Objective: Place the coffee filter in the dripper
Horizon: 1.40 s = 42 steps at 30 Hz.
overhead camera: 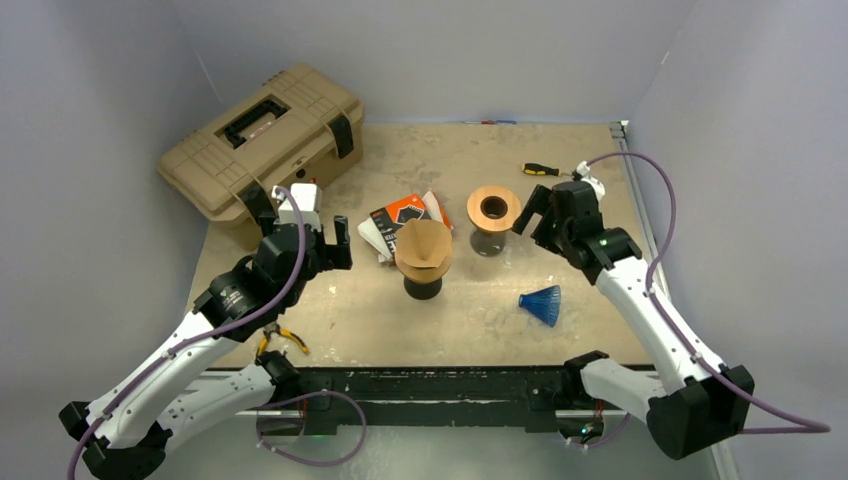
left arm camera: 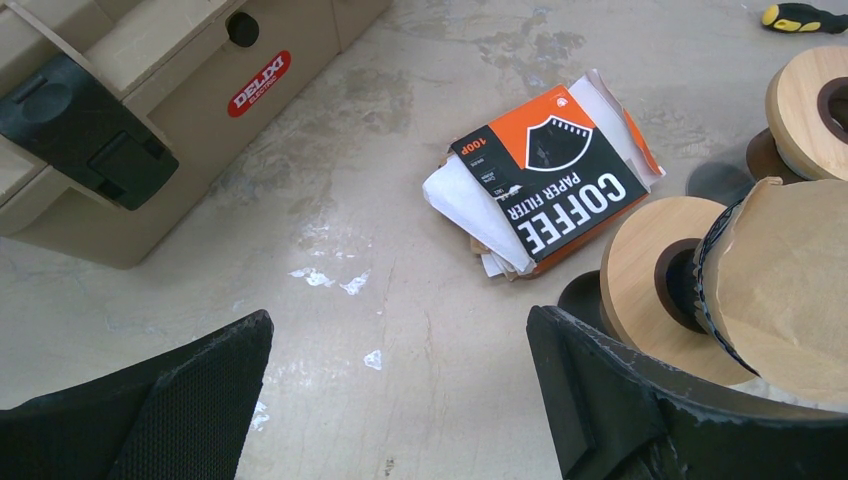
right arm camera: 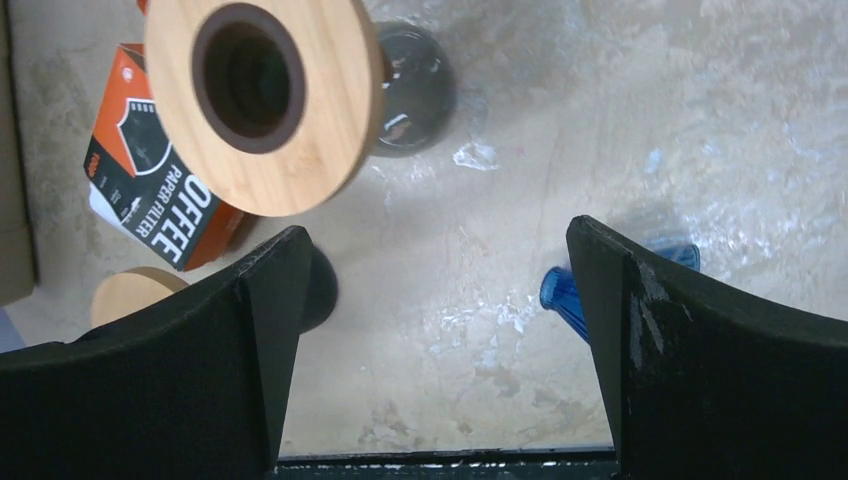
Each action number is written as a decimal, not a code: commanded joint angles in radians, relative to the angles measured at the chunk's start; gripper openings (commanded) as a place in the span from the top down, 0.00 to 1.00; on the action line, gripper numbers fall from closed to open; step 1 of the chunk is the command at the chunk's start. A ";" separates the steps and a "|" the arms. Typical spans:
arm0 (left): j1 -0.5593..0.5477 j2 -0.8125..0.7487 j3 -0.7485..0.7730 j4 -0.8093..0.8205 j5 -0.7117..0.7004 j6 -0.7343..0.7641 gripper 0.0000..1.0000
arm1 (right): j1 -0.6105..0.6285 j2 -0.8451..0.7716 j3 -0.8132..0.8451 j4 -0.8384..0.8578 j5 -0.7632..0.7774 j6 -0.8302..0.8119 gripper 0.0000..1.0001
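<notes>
A brown paper coffee filter (overhead camera: 424, 243) sits cone-down in a dark-rimmed dripper (left arm camera: 706, 290), which rests on a wooden ring stand (left arm camera: 640, 270) at mid-table. The filter (left arm camera: 790, 280) fills the right edge of the left wrist view. My left gripper (overhead camera: 335, 245) hovers to the left of the stand, open and empty (left arm camera: 400, 400). My right gripper (overhead camera: 536, 214) is beside a second wooden ring stand (overhead camera: 493, 207), also open with only bare table between its fingers (right arm camera: 435, 350). That second stand's hole (right arm camera: 248, 78) is empty.
An orange-and-black coffee filter box (overhead camera: 398, 218) lies between the stands and my left gripper. A blue ribbed cone (overhead camera: 541, 303) lies on its side front right. There are a tan toolbox (overhead camera: 262, 135) back left, a screwdriver (overhead camera: 540, 169) at the back, and pliers (overhead camera: 283, 341) near the front edge.
</notes>
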 commanded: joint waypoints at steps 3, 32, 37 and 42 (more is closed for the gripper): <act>-0.002 -0.018 0.012 0.003 -0.001 -0.008 0.01 | -0.003 -0.093 -0.057 -0.107 0.072 0.135 0.01; -0.002 -0.031 0.015 0.001 -0.010 -0.009 0.01 | -0.037 -0.168 -0.231 -0.264 0.082 0.419 0.28; -0.002 -0.028 0.014 0.000 -0.008 -0.008 0.01 | -0.064 -0.109 -0.286 -0.170 -0.035 0.348 0.30; -0.001 -0.026 0.015 0.000 -0.010 -0.008 0.01 | -0.090 -0.060 -0.335 -0.069 -0.152 0.276 0.36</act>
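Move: The blue dripper lies on its side on the table, about 9 cm back from the right hand, some 5 cm to its right and 16 cm below. The glass server with the wooden ring on top stands about 7 cm ahead and 8 cm left of that hand; the stand with the filled filter is about 5 cm back and 23 cm left. From the left hand the blue dripper is roughly 48 cm right and 3 cm back. The open right hand heads for the blue dripper, away from the ringed server: first back about 7 cm and somewhat right, then mainly down, about 11 cm lower overall, with a small swing back left at the end. The wrist tips down some 20 degrees and turns clockwise; the fingers narrow by about a third, coming close over the cone, contact not visible. ##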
